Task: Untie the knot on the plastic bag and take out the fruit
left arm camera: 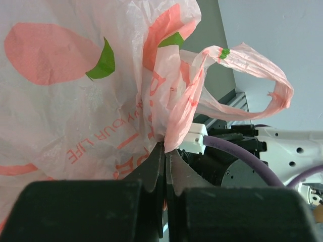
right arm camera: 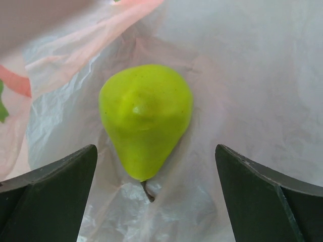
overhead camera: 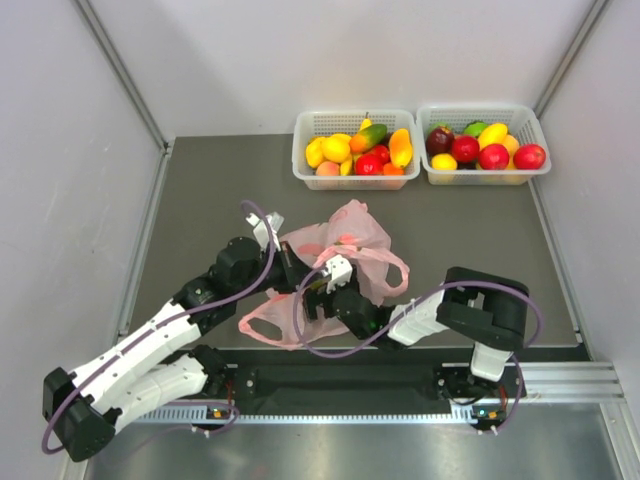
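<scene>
The translucent pink plastic bag (overhead camera: 345,250) lies crumpled in the middle of the table. My left gripper (left arm camera: 165,147) is shut on a bunched fold of its film near the mouth, and in the top view the left gripper (overhead camera: 288,268) sits over the bag's middle. One handle loop (left arm camera: 252,65) hangs loose to the right. The knot is out of view. My right gripper (right arm camera: 155,148) is open inside the bag, its fingers either side of a yellow-green pear-shaped fruit (right arm camera: 146,113) lying on the film, stem toward me. From above, the right gripper (overhead camera: 318,298) is near the bag's middle.
Two white baskets stand at the back of the dark table (overhead camera: 200,220): the left basket (overhead camera: 355,183) and the right basket (overhead camera: 485,178), both full of coloured fruit. Grey walls close in both sides. The two arms meet close together at the bag.
</scene>
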Robot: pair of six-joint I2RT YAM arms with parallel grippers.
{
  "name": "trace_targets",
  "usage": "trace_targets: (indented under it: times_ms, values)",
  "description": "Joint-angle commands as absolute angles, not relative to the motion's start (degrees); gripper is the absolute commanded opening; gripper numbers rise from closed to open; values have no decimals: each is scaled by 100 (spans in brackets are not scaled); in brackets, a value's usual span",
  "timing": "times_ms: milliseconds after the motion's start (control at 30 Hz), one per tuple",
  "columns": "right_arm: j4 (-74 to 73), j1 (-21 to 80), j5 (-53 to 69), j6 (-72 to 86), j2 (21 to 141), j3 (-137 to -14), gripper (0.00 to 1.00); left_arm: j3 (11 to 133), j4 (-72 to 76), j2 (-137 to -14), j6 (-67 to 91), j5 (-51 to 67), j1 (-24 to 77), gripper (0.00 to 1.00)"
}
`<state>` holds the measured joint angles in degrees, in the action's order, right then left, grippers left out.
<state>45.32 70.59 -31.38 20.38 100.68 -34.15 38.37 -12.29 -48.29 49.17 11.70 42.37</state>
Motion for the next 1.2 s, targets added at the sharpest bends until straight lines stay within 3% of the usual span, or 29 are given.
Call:
trace_targets:
  times_ms: [0, 600, 967, 1067, 1167]
  values:
    - [6290, 7128, -3050, 1206, 10177, -3279, 100, 4060, -852, -4913, 4896, 1362, 4272, 0]
    - [8303, 7189, -2566, 141, 11152, -3366, 100, 4605, -1028, -5264, 5001, 1153, 4263, 0]
    - [8789, 7216, -2601, 167, 12067, -3796, 100, 4122, -721, -5150, 5317, 747, 4263, 0]
    - [8772, 7207, -2514, 141, 12103, -3832, 90, 4148, -703, -5150, 5326, 799, 4271, 0]
    - [8771, 7198, -2338, 184, 12033, -3771, 69, 4157, -729, -5124, 5309, 774, 4271, 0]
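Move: Down inside the open bag, the pear sits some 4 cm ahead of the right fingertips, 3 cm to their left and about 2 cm lower. One bag handle lies about 12 cm left of the right hand and 3 cm nearer the base; the other loops roughly 15 cm to its right and 5 cm ahead, a little higher. From the left hand, the pear is about 4 cm ahead, 3 cm left and 17 cm below. Arching over inside the bag, the right hand first rises about 3 cm while its open fingers tip up, then sinks some 5 cm, working forward and left onto the pear and starting to close its pads on the fruit's two sides. The left hand keeps its pinch on the bag, lifts slightly, then lowers it about 4.5 cm, fingers tipping down. ##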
